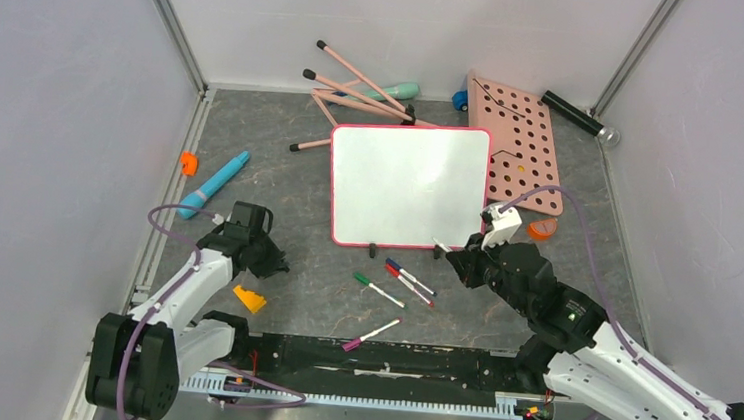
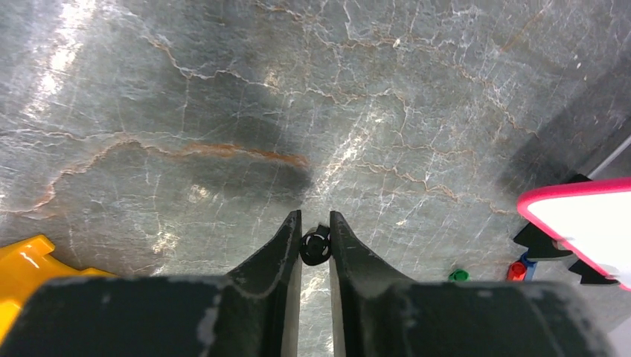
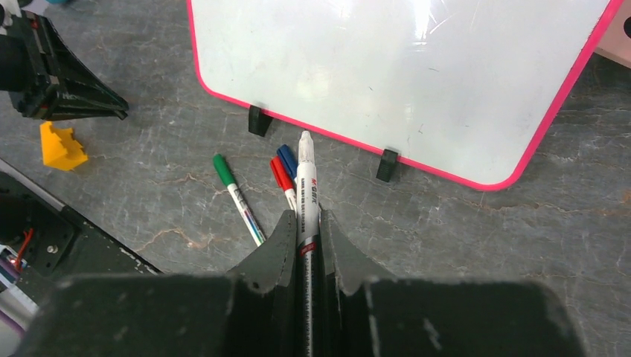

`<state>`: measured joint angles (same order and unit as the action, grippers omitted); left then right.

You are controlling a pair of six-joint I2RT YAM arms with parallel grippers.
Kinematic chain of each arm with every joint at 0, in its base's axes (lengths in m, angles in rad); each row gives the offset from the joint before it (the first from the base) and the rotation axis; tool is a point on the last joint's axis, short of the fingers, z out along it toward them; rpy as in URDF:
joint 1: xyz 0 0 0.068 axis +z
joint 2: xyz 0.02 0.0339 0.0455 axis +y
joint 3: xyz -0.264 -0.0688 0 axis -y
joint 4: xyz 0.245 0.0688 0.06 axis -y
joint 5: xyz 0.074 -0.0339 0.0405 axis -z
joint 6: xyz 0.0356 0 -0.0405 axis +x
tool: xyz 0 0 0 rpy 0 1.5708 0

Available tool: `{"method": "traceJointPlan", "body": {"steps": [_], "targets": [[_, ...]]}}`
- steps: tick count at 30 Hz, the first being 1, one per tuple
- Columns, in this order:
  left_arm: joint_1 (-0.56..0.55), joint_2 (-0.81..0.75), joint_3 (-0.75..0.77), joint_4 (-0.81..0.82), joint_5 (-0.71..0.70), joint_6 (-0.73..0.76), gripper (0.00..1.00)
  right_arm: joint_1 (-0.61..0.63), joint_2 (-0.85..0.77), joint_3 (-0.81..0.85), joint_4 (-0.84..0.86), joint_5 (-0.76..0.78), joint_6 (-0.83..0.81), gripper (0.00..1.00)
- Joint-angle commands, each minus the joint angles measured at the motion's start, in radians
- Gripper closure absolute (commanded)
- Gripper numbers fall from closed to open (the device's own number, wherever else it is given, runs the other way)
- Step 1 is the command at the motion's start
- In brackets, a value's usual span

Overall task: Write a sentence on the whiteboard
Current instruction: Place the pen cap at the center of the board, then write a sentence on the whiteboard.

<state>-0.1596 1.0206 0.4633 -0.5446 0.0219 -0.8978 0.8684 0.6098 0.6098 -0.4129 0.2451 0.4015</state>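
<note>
The whiteboard lies flat mid-table, glossy white with a pink-red rim and two black clips on its near edge. Its face is blank and no sentence shows on it. My right gripper hovers just off the board's near right corner, shut on a white marker. The marker's bare tip points at the board's near edge. My left gripper sits to the left over bare table, shut on a small black marker cap. A corner of the board shows in the left wrist view.
A green marker, a red and a blue marker and a magenta-capped marker lie in front of the board. A yellow block sits near my left gripper. A pink perforated panel, pink sticks and a blue pen lie around the board.
</note>
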Motion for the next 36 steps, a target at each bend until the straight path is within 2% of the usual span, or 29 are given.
{"method": "traceJointPlan", "body": {"steps": [1,6,11,14,18,20,22,28,31,36], "targets": [[-0.007,-0.023,0.032,-0.009,-0.055,0.022,0.73,0.002,0.007,0.051,-0.004,0.000,-0.049,1.00],[-0.008,-0.026,0.043,-0.022,-0.060,0.018,0.70,0.001,0.014,0.058,-0.004,0.003,-0.064,1.00],[-0.009,-0.033,0.059,-0.034,-0.037,0.036,0.61,0.001,0.030,0.066,0.003,-0.005,-0.086,1.00],[-0.008,-0.066,0.070,-0.039,-0.030,0.045,0.44,0.002,0.034,0.077,0.006,-0.010,-0.096,1.00],[-0.010,-0.144,0.071,-0.002,0.076,0.103,0.34,0.002,0.036,0.082,0.016,-0.011,-0.110,1.00],[-0.011,-0.193,0.061,0.036,0.128,0.121,0.20,0.002,0.041,0.082,0.017,-0.013,-0.121,1.00],[-0.011,-0.234,0.056,0.069,0.165,0.129,0.01,0.001,0.046,0.083,0.018,-0.014,-0.128,1.00],[-0.011,-0.236,0.078,0.142,0.221,0.128,0.00,0.002,0.045,0.119,0.032,-0.006,-0.137,1.00],[-0.011,-0.258,0.054,0.357,0.399,0.266,0.00,0.001,0.056,0.141,0.032,-0.006,-0.157,1.00],[-0.012,-0.268,0.062,0.423,0.313,0.348,0.00,0.002,0.067,0.170,0.022,0.028,-0.197,1.00]]}}
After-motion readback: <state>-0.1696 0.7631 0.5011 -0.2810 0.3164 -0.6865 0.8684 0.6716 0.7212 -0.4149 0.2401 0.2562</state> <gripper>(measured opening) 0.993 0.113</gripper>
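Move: The left hand still pinches the black pen cap just over bare table, the spot about 2 cm straight below its fingers. From it the yellow block lies some 7 cm left and 8 cm back, the green marker about 22 cm right and 4 cm back, and the whiteboard's middle 26 cm right and 20 cm ahead. From the right hand, which holds the uncapped marker, that spot is about 35 cm left, 1 cm ahead and 17 cm down. Left fingers open wide, freeing the pen cap, and rise about 11 cm, rightward and forward; right hand raises marker slightly. ##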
